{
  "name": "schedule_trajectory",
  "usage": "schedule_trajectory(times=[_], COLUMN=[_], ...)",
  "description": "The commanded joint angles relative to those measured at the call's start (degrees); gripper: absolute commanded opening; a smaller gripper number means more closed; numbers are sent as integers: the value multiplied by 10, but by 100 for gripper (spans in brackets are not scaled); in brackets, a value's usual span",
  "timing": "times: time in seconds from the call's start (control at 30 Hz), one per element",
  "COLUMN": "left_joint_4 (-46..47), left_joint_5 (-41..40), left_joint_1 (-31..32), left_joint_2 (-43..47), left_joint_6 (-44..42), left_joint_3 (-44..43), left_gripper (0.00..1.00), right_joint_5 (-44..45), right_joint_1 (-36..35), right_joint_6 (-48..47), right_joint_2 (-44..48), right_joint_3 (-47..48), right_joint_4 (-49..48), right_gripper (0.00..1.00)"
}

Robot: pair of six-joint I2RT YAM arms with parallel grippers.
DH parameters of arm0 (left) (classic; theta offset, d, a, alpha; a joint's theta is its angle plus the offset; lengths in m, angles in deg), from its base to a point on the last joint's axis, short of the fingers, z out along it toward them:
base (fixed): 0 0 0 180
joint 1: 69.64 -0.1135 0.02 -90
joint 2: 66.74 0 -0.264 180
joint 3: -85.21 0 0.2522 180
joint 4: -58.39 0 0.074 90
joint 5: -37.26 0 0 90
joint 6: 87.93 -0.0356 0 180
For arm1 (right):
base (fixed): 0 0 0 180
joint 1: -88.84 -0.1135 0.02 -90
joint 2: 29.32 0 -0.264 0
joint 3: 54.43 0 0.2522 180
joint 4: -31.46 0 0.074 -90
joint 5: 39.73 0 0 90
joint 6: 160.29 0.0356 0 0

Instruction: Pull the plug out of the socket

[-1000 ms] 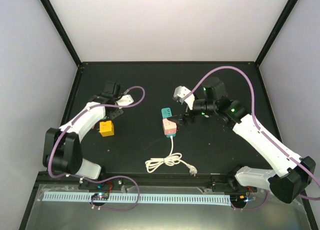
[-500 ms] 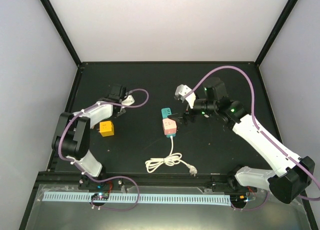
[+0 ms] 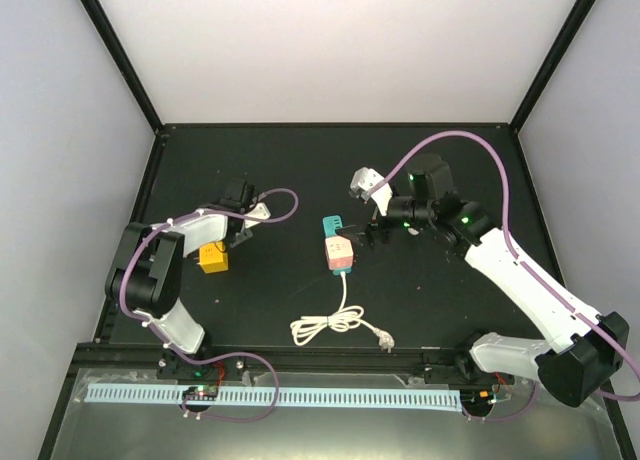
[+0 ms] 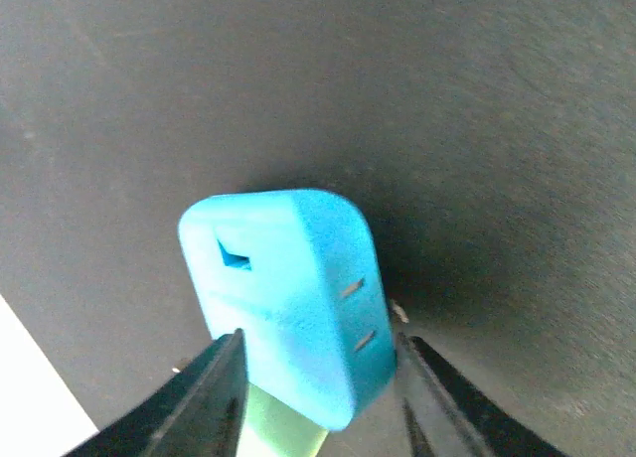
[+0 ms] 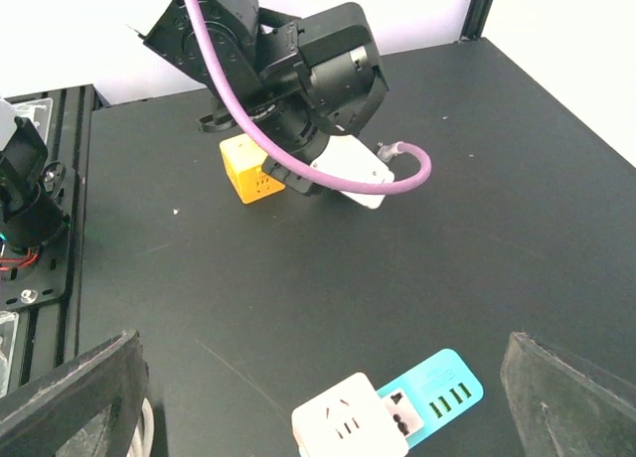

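A teal socket strip (image 3: 332, 224) lies mid-table with a pink-white cube plug (image 3: 339, 252) seated on its near end. A white cable (image 3: 330, 324) runs from the strip to a coil. In the right wrist view the cube (image 5: 350, 429) and the strip (image 5: 444, 390) lie between my wide-open right fingers. My right gripper (image 3: 366, 238) hovers just right of them, empty. My left gripper (image 3: 229, 242) is over a yellow cube socket (image 3: 212, 257). Its wrist view shows a slotted block (image 4: 288, 288), blue-looking there, between open fingers (image 4: 221, 378).
The cable coil ends in a loose plug (image 3: 383, 340) near the front edge. The left arm's wrist and its purple cable (image 5: 328, 169) stand over the yellow cube (image 5: 248, 175) in the right wrist view. Black frame rails (image 3: 130, 230) border the table.
The left arm has folded inward and its gripper has come down and right to the yellow cube. The right arm, strip and plug have barely moved.
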Motion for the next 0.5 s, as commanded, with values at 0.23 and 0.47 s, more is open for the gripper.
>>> schedule_trajectory(times=[0.23, 0.47], left_joint_4=[-145, -286], left_joint_5=[137, 443], left_joint_1=[3, 31], left_joint_2=[96, 163], left_joint_6=[47, 65], left_joint_3=[-44, -132], left_gripper=[72, 99], right_joint_5=[4, -42], right_joint_1=[10, 72], right_joint_6=[17, 70], right_joint_2=[-12, -15], right_joint_3=[14, 17], right_joint_4=[-6, -25], right_gripper=[100, 100])
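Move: The left hand, low over the table with its fingers part open, still straddles the blue plug, whose middle is about 1 cm below and 1 cm left. The pink plug on the teal socket lies about 28 cm right, 6 cm back and 2 cm higher; the green plug stands 7 cm left and 1 cm ahead, the yellow cube 5 cm left and 7 cm back. From the right hand, the pink plug is about 5 cm ahead, 3 cm left and 23 cm below. Back a couple of centimetres almost level at first, the left hand opens its fingers wide to let go of the blue plug, then climbs about 7 cm and sweeps about 7 cm right, speeding up, towards the pink plug and socket. Its wrist rolls some 20 degrees, fingertips swinging right. The right hand, open and empty, eases 2 cm forward late on. ##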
